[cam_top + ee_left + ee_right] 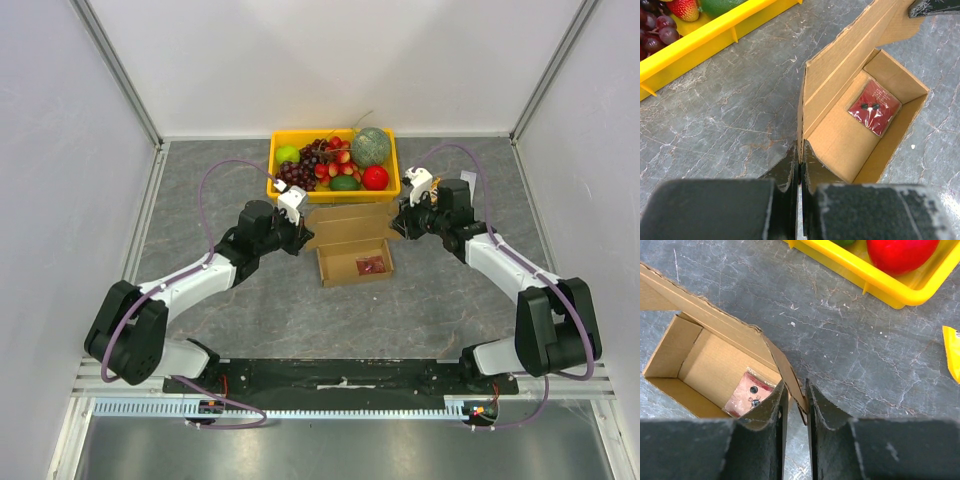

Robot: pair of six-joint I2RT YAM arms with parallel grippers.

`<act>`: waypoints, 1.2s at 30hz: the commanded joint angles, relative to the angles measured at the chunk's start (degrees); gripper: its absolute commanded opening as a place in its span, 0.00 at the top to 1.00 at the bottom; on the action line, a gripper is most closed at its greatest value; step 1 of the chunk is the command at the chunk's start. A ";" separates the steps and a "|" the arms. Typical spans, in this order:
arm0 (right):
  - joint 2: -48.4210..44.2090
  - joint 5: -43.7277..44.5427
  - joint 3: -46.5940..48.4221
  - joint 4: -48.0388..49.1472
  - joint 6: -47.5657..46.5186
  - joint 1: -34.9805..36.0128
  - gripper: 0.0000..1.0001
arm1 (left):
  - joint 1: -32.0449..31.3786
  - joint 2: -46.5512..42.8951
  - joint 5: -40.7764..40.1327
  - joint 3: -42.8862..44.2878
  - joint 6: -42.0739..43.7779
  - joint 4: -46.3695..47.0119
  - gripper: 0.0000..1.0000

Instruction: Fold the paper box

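The brown paper box (345, 262) lies open in the middle of the table, its lid (345, 218) raised at the far side. A small dark-red packet (371, 265) lies inside it. My left gripper (298, 232) is at the lid's left end. In the left wrist view the left gripper (800, 150) is shut on the thin cardboard side flap (802, 107). My right gripper (400, 222) is at the lid's right end. In the right wrist view the right gripper (795, 390) has a narrow gap, and the right side flap (785, 370) slants between its fingers, unclamped.
A yellow tray (272, 165) full of fruit stands just behind the box, close to both grippers. Its rim shows in the left wrist view (715, 32) and the right wrist view (880, 287). A yellow scrap (952, 357) lies right of the box.
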 commanded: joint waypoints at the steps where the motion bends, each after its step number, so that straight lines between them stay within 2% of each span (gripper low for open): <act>1: 1.03 -1.29 2.48 2.05 1.33 -0.16 0.74 | 0.18 0.40 1.15 2.32 1.31 1.85 0.98; 9: 0.86 -2.53 1.17 4.33 2.56 -0.16 0.80 | 0.18 0.93 1.76 2.49 0.35 2.12 0.98; 15: -2.04 -2.44 -3.05 11.00 6.60 0.80 0.88 | 0.09 0.93 1.24 2.40 -2.55 2.47 0.98; 21: -6.53 2.21 -7.54 15.06 8.01 4.05 0.93 | -0.79 0.32 -2.01 1.79 -5.27 3.00 0.98; 28: -10.66 7.75 -10.96 16.99 9.59 7.57 0.93 | -4.12 -0.12 -10.09 1.88 -8.26 2.91 0.94; 36: -14.44 18.02 -14.83 19.89 13.10 12.58 0.96 | -9.57 -0.21 -23.80 2.40 -13.27 1.33 0.93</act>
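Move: The lid's right flap already stands between the right hand's partly open fingers, about 1 cm to its left and level with it. The box's middle is some 9 cm left of that hand, 6 cm back and 8 cm below, with the red packet about 5 cm left, 7 cm back and 10 cm below it. The left hand already holds the lid's left flap at its fingertips; from there the box's middle lies about 12 cm right, 4 cm back and 8 cm below. Closing as it goes, the right hand pinches the lid's right flap and then draws it back about 3.5 cm, with some 2 cm to the left towards the left hand and a slight rise. The left hand keeps the left flap almost in place, turning about 15 degrees counter-clockwise late on while its grip eases a little. ##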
